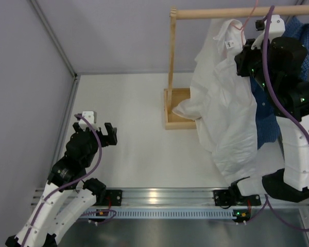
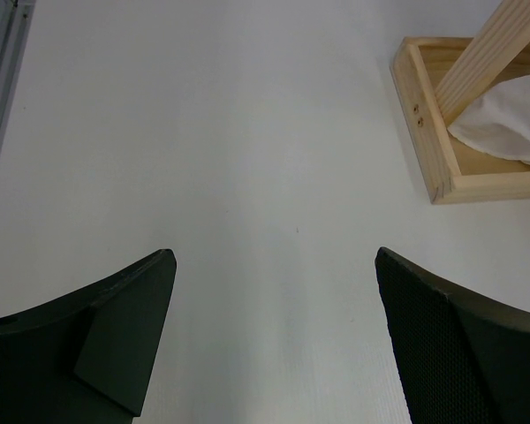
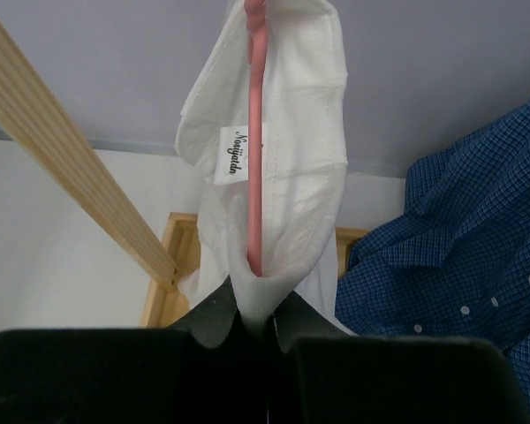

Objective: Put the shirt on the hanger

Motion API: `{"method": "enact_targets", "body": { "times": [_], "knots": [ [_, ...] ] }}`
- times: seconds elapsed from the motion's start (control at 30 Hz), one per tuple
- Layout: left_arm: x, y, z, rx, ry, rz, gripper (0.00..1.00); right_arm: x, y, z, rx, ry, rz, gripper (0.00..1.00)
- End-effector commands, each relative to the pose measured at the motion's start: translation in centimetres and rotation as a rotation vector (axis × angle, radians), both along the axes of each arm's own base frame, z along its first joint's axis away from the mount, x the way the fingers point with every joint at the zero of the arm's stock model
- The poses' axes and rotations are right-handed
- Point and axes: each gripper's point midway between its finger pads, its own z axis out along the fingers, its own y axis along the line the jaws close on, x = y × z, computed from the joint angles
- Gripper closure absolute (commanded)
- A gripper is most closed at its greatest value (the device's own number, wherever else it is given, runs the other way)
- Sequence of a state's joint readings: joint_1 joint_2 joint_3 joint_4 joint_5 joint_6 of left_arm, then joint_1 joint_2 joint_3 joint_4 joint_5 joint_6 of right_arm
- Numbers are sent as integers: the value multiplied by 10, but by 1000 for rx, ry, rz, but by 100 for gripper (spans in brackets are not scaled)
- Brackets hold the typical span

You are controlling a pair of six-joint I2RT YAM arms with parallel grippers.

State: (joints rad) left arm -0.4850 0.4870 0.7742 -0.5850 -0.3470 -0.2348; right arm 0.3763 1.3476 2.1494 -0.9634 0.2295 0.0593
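Note:
The white shirt hangs below the wooden rail, its tail resting in the frame's base. In the right wrist view the shirt shows its collar label, and the pink hanger runs down inside the collar fold. My right gripper is shut on a pinch of that collar cloth, just below the wire's end. From above, the right gripper sits at the shirt's right shoulder, and the hanger shows only as a thin wire near the rail. My left gripper stands open over bare table, nothing between its fingers.
A blue checked shirt hangs behind my right arm, seen at the right in the wrist view as the blue shirt. The wooden rail and post stand on a box base. A grey wall edge bounds the table's left.

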Motion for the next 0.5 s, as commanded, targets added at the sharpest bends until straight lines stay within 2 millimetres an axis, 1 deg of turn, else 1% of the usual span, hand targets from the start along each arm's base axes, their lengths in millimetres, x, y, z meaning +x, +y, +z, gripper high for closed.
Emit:
{"method": "enact_targets", "body": {
  "times": [0.0,0.07,0.17,0.23,0.27,0.33,0.4,0.47],
  "knots": [
    [4,4,2,-6,-15,33,2,25,8,17,26,-56,62,100],
    [3,4,3,-9,-18,32,2,32,1,16,27,-53,45,100],
    [4,4,2,-7,-16,31,2,43,0,15,28,-46,39,100],
    [4,5,2,-7,-13,35,2,49,0,9,29,-28,28,100],
    [4,6,2,-5,-14,39,2,52,1,2,25,-8,29,100],
    [5,8,1,-6,-10,52,2,53,2,-5,24,7,29,100],
    [6,9,0,-3,-2,62,2,57,-3,-14,15,25,0,100],
    [9,12,-3,0,9,74,2,59,-7,-17,14,30,-27,100]
  ]
}}
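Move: The wooden rail I'm hanging the white shirt on, at the spot before my right hand, is about 13 cm straight ahead and 5 cm above it. The rack's post stands about 13 cm ahead and 23 cm to my left, its middle some 20 cm below. The blue shirt hangs roughly 12 cm ahead, 16 cm right and 15 cm lower. From my left hand that rail spot is about 22 cm ahead, 49 cm right and 30 cm up. With my right fingers still shut on the near arm of the pink hanger and the white collar cloth, I push about 6 cm forward towards the rail while sinking nearly 5 cm, to bring the hook down over it. The wrist tips down some 8 degrees as I go; then I ease almost to a stop and keep my grip. ##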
